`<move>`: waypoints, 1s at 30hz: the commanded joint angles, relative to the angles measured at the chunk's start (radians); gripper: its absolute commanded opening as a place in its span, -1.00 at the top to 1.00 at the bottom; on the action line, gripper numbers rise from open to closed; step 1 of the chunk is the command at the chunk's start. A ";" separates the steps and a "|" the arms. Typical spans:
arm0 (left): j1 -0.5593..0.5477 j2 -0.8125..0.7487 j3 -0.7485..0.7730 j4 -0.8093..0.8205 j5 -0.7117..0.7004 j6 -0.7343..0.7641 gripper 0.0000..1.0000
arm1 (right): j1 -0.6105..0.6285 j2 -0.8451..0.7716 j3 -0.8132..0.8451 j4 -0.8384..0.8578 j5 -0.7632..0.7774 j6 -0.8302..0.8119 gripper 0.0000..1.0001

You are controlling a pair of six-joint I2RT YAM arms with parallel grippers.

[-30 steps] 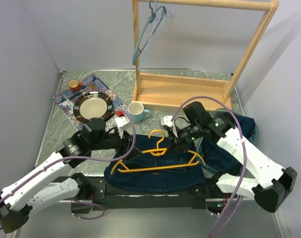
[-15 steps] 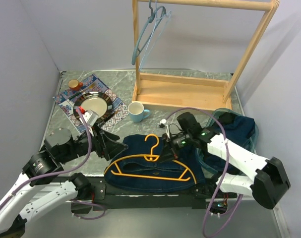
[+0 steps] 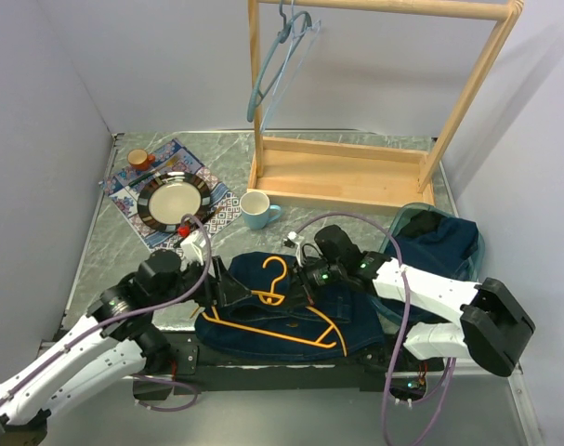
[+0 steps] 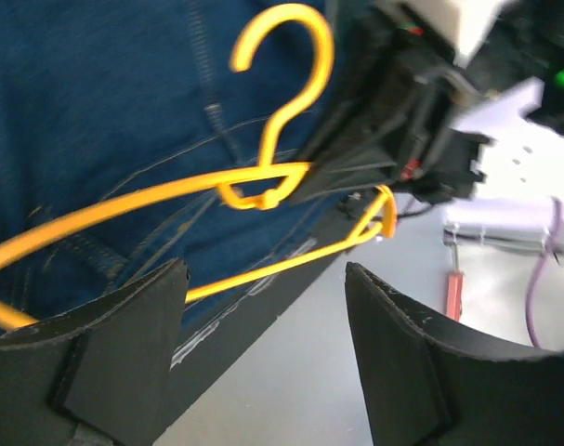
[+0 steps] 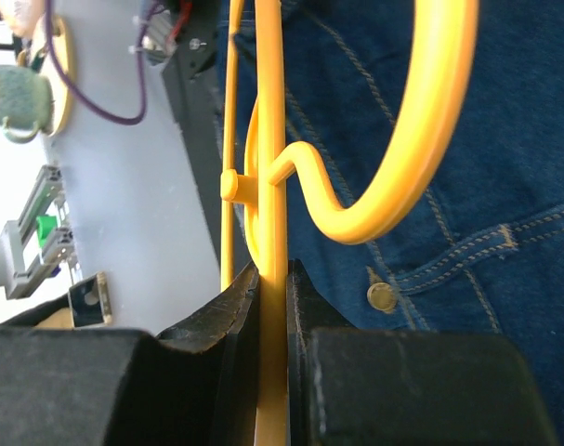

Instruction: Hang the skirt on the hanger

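Observation:
A blue denim skirt lies flat at the table's near edge. Above it is a yellow hanger, tilted, with its hook toward the back. My right gripper is shut on the hanger's wire just below the hook; the right wrist view shows the wire pinched between both pads, above the skirt's button. My left gripper is open just left of the hook. In the left wrist view its fingers hold nothing, with the hanger and skirt beyond them.
A wooden rack stands at the back with a teal hanger on its rail. A mug, a plate on a patterned mat and a small red cup sit left of it. A teal basket of dark clothes sits right.
My right gripper has slid left and nearer with the hanger, which has tilted. My left gripper drew back to the left, then returned beside the hook.

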 commanded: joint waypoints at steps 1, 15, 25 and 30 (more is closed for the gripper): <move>-0.003 0.074 0.018 -0.057 -0.105 -0.069 -0.43 | 0.004 0.019 -0.018 0.098 0.033 0.014 1.00; -0.144 0.345 0.067 -0.246 -0.324 -0.098 -0.36 | -0.005 0.048 -0.031 0.129 0.016 -0.009 1.00; -0.239 0.494 0.130 -0.249 -0.431 -0.094 -0.07 | -0.021 0.065 -0.021 0.107 0.011 -0.036 1.00; -0.242 0.508 0.159 -0.255 -0.421 -0.066 0.70 | -0.050 0.045 -0.021 0.107 0.007 -0.045 1.00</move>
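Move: The left hand, empty and open, is above the skirt's waistband edge, which lies about 2 cm to its left and 12 cm below. The hanger's neck is some 10 cm right, 2 cm ahead and 8 cm below; the hanger's left end is about 11 cm left and 2 cm back, 9 cm below. From the right hand, still gripping the hanger, that edge lies about 18 cm left, 1 cm back and 5 cm below. Left hand drops about 12 cm, tipping down, and closes on the skirt's waistband; right keeps the hanger, sinking 2 cm. ##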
